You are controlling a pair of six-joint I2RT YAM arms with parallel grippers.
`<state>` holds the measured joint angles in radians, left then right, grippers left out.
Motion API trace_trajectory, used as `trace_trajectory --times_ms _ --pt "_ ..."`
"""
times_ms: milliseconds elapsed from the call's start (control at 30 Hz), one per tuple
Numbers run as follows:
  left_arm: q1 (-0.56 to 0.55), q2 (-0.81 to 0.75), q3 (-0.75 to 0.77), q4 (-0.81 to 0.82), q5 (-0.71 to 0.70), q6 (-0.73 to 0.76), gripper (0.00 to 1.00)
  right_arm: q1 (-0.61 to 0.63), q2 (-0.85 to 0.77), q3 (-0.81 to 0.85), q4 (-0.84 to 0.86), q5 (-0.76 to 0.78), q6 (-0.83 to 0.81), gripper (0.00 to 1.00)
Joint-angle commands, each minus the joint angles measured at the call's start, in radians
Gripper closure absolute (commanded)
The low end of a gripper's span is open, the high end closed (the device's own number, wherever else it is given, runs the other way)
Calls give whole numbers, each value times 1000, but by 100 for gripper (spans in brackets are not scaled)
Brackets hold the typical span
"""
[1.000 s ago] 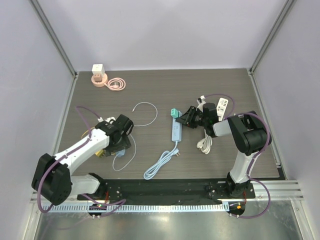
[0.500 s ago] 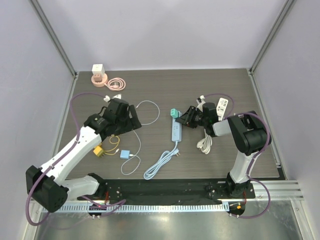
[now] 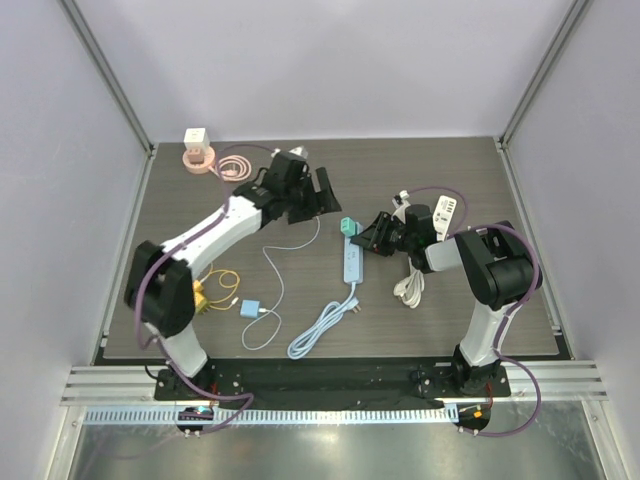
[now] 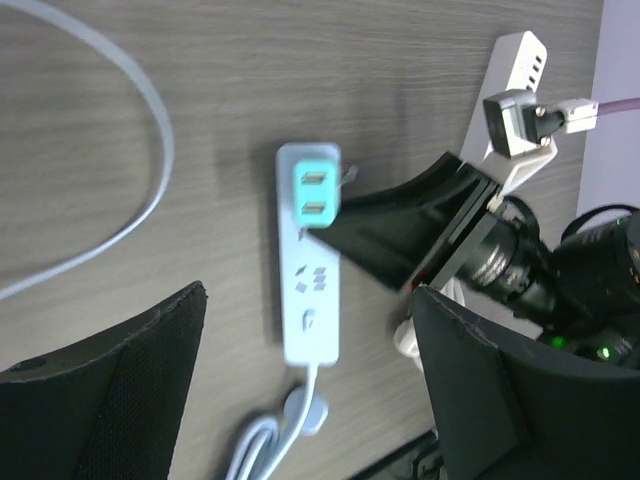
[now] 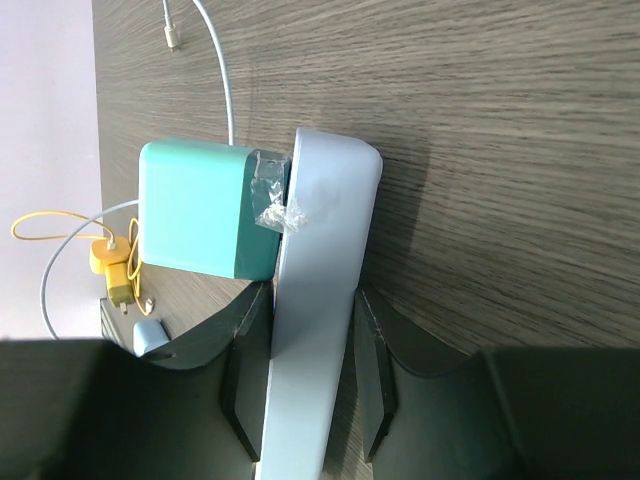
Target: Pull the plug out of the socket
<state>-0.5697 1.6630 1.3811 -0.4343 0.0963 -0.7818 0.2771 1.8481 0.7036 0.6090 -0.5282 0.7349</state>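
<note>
A pale blue power strip, the socket (image 3: pixel 352 262), lies mid-table with a teal plug (image 3: pixel 347 226) seated in its far end. My right gripper (image 3: pixel 372 238) is shut on the strip's far part from the right; in the right wrist view both fingers (image 5: pixel 245 385) press the socket's (image 5: pixel 320 300) sides just below the plug (image 5: pixel 195 210). My left gripper (image 3: pixel 328 195) hovers open just beyond and left of the plug. In the left wrist view its gripper (image 4: pixel 310 390) straddles the socket (image 4: pixel 310 290) from above without touching, with the plug (image 4: pixel 314 192) ahead.
The strip's cord (image 3: pixel 320 325) curls toward the near edge. A white cable (image 3: pixel 275 270), a yellow plug and cable (image 3: pixel 200 298) and a small blue adapter (image 3: pixel 248 307) lie left. A white cube charger (image 3: pixel 197 140) and pink coil (image 3: pixel 232 168) sit back left. A white strip (image 3: pixel 447 210) lies right.
My left arm has swung from the near left up to the far middle, ending over the plug end of the strip, and its jaws have widened. The right arm has not moved.
</note>
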Motion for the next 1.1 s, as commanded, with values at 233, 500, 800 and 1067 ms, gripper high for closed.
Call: trace_trajectory --times_ms 233,500,800,1067 --pt "-59 282 225 57 -13 90 26 -7 16 11 -32 14 -92 97" --pt "-78 357 222 81 3 81 32 -6 26 11 -22 2 -81 97" --pt "-78 414 237 109 16 69 48 -6 23 13 -28 2 -88 96" --pt "-76 419 233 127 26 61 92 -6 22 17 -34 -9 -88 82"
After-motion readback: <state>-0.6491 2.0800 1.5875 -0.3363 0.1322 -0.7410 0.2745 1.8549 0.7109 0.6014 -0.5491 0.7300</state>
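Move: The teal plug, standing on the far end of the pale blue socket strip, lies about 8 cm to the left hand's right, 3 cm ahead and 11 cm below. The strip's middle is some 3 cm back, 9 cm right and 15 cm down; the white cable's far end lies about 6 cm straight ahead on the table. From the right hand, which already grips the strip, the plug is roughly 3 cm ahead, 2 cm left and 3 cm above. Swinging right and a little forward while already sinking, the left hand comes over the teal plug, then drops nearly straight down to it, about 10 cm in all. The wide-open fingers draw in on the way and, with a last small shift to the right, pinch the plug from both sides. The right hand stays still, keeping its grip on the strip beside the plug. ##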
